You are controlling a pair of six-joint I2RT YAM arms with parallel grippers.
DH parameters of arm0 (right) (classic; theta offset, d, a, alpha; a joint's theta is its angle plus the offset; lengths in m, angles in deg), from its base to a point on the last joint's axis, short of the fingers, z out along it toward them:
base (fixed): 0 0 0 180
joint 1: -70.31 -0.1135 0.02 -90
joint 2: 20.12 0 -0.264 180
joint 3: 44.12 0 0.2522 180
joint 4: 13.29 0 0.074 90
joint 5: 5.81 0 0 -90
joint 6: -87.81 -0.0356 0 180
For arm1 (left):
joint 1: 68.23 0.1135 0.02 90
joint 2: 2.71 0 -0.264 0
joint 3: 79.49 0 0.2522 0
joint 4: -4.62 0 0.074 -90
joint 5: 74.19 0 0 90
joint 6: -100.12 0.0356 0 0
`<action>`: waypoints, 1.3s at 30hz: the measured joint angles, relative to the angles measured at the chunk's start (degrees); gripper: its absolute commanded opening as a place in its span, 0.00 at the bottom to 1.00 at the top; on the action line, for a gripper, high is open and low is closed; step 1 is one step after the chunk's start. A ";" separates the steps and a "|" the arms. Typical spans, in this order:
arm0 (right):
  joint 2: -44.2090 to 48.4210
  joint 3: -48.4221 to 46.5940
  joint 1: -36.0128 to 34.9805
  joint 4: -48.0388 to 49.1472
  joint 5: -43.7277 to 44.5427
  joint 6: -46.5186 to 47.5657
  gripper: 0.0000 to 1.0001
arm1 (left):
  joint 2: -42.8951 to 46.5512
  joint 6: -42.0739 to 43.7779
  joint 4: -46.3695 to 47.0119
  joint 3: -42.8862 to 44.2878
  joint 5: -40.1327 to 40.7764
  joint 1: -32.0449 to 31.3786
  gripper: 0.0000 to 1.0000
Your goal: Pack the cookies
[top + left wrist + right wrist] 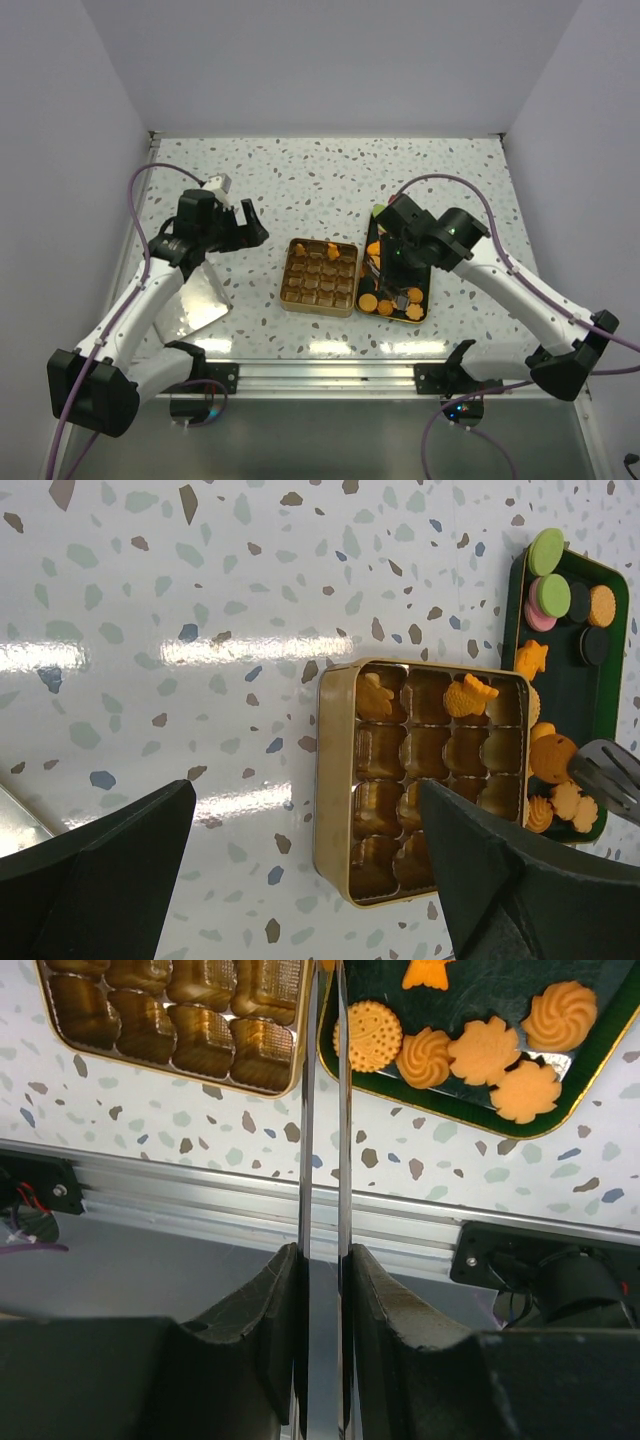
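A gold tin (320,277) with a grid of cups holds two cookies (468,696) in its far row. More cookies (370,302) lie in the near end of the dark green tray (428,300) beside it, seen close up as round, swirl and flower cookies (482,1050). My right gripper (392,262) hovers over that tray, its fingers (375,1290) pressed on the two thin blades of metal tongs (343,1110). The tongs' tip (610,778) hangs by a round cookie; an orange cookie shows between its blades. My left gripper (305,800) stands wide open and empty, left of the tin.
The tin's silver lid (200,300) lies at the left by the left arm. Green and pink macarons (548,552) and dark biscuits sit at the tray's far end. An aluminium rail (320,375) runs along the table's near edge.
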 measured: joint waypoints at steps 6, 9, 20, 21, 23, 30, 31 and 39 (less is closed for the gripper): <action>-2.69 -5.75 -0.02 -1.44 1.14 0.90 0.06 | -0.09 0.00 0.04 0.00 0.00 0.00 1.00; -3.78 -7.26 -0.02 -1.51 1.14 1.33 0.06 | -0.09 0.02 0.04 0.00 0.00 0.00 1.00; -9.51 -7.91 -0.02 0.44 1.36 3.23 0.06 | -0.13 0.00 0.04 0.00 0.00 0.00 1.00; -10.01 -7.91 -0.02 0.87 1.46 3.45 0.06 | -0.13 0.00 0.04 0.00 0.02 0.00 1.00; -10.86 -7.91 -0.04 1.86 1.75 3.78 0.05 | -0.13 0.00 0.04 0.00 0.02 0.00 1.00; -12.61 -8.44 -0.04 3.37 2.45 4.57 0.05 | -0.13 -0.02 0.02 0.00 0.07 0.00 1.00; -12.85 -8.48 -0.04 3.50 2.51 4.70 0.05 | -0.13 -0.02 0.02 0.00 0.09 0.00 1.00; -14.14 -8.50 -0.04 4.39 3.65 5.49 0.06 | -0.17 -0.07 0.04 0.02 0.09 0.00 1.00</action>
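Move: The right hand grips tongs with a round cookie at their tips. The box's empty far-right compartment lies roughly 16 cm ahead, 7 cm left and 18 cm below this hand; a fish cookie sits in the next compartment, about 3 cm left of it. In the tray, another fish cookie is some 10 cm ahead, 1 cm right. From the idle left hand the compartment is about 3 cm ahead, 18 cm right and 15 cm below. Keeping the round cookie pinched in the tongs, the right hand carries it from over the tray's left edge across to the box's far-right compartment, about 5 cm forward and 4 cm left. It first rises some 2 cm, then sinks about 3.5 cm as it travels on, slowing towards the end; the wrist tilts only slightly and the gripper keeps its hold on the tongs. ##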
